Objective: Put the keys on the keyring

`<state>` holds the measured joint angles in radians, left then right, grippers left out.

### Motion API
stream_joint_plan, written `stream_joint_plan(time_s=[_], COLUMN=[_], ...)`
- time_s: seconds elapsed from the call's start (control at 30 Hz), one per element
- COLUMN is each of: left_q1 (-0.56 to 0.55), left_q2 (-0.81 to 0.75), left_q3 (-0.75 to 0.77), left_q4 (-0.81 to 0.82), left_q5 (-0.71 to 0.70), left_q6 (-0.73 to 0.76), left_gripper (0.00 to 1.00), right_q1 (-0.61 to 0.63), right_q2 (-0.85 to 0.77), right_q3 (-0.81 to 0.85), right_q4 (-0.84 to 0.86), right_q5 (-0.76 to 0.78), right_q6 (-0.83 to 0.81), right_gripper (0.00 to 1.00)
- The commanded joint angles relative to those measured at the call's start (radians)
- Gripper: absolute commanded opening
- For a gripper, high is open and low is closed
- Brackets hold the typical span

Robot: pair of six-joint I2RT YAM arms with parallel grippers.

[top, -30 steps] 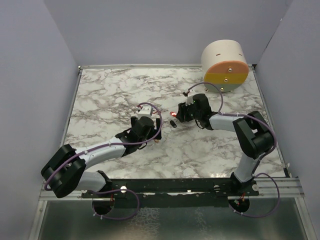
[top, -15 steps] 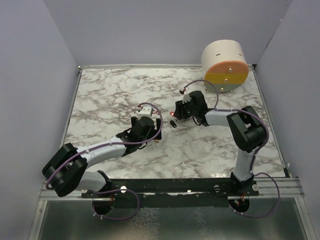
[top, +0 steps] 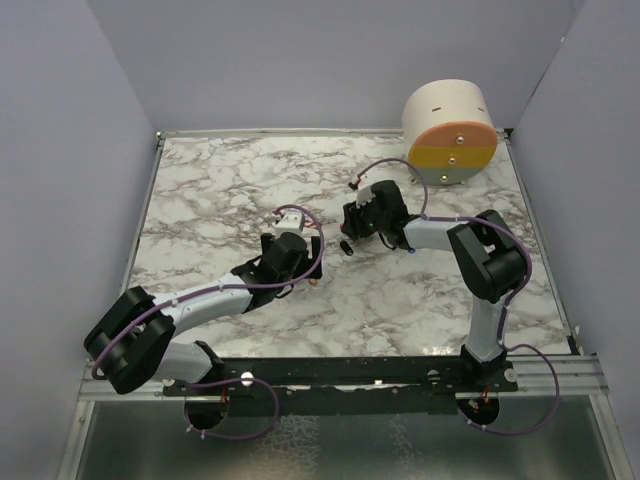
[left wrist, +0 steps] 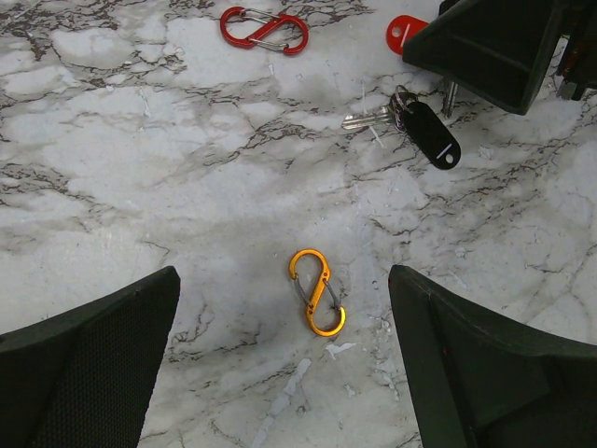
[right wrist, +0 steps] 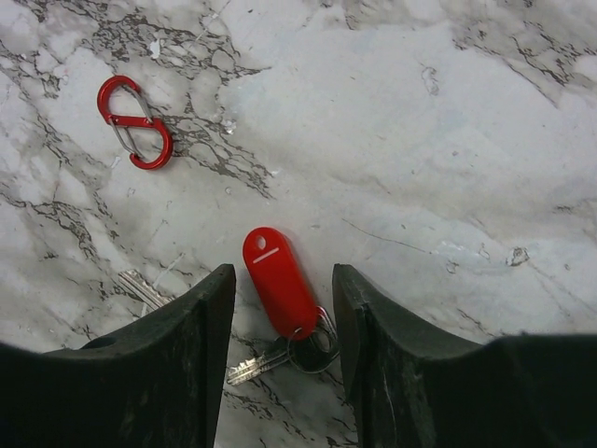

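Observation:
A metal key on a red plastic tag (right wrist: pixel 280 280) lies flat on the marble. My right gripper (right wrist: pixel 283 271) is open, one finger on each side of the tag, with small gaps to it. A second key with a black tag (left wrist: pixel 431 133) lies just beside it; in the top view this key (top: pixel 345 246) shows in front of the right gripper (top: pixel 350 228). The keyring parts lie apart: an orange S-shaped clip (left wrist: pixel 316 292) and a red S-shaped clip (right wrist: pixel 135 121). My left gripper (left wrist: pixel 280 280) hangs wide open over the orange clip, holding nothing.
A cream cylinder with an orange and yellow face (top: pixel 450 130) stands at the back right corner. Grey walls close in the marble table (top: pixel 220 190) on three sides. The two grippers are close together near the table's middle.
The right gripper has moved left and a little farther back, over the red-tagged key, which it now hides in the top view. Its jaws have narrowed slightly. The left arm has not moved.

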<state>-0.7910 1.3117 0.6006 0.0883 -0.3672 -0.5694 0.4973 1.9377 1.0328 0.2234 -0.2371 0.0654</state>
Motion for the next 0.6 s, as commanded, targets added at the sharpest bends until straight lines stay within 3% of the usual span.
stream_joint_plan(time_s=[0.0,0.17,0.5,0.57], left_q1=[0.007,0.011,0.016,0.016], left_q2=[-0.026,-0.038,-0.04,-0.04], left_q3=[-0.012,-0.018,-0.022,-0.025], left_q4=[0.013,0.012,0.014,0.014], left_q5=[0.011,0.012,0.016,0.016], left_q6=[0.006,0.006,0.006,0.006], left_gripper=[0.96,0.96,0.96,0.96], right_q1=[0.025,0.031,0.035,0.035], right_q2=[0.049,0.062,0.054,0.039], right_q3=[0.019,0.017,0.014,0.007], right_q4=[-0.073,-0.084,-0.093,-0.083], right_q5=[-0.019,-0.006,0.024,0.028], right_q6=[-0.024,-0.024,-0.023,-0.022], right_gripper=[0.45,0.35,0.01,0.01])
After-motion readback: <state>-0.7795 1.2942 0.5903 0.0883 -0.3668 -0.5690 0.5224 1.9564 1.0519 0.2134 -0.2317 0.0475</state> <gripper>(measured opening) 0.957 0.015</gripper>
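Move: The red key tag lies all but between the right hand's pads, about 1 cm to their left and 1 cm below. From that hand the black key tag is some 5 cm back and level sideways; the red carabiner stands about 10 cm left and 2 cm ahead; the orange carabiner roughly 14 cm back and 8 cm left. From the left hand, the red key tag is about 13 cm ahead, 12 cm right and 7 cm below. At the red key tag, close above the table, the right fingers close from about half open to shut, after the hand has eased about 1 cm left with hardly any turn. The closed tips end up over the tag's edge near its hole, touching it; whether the tag is pinched between them can't be seen. ##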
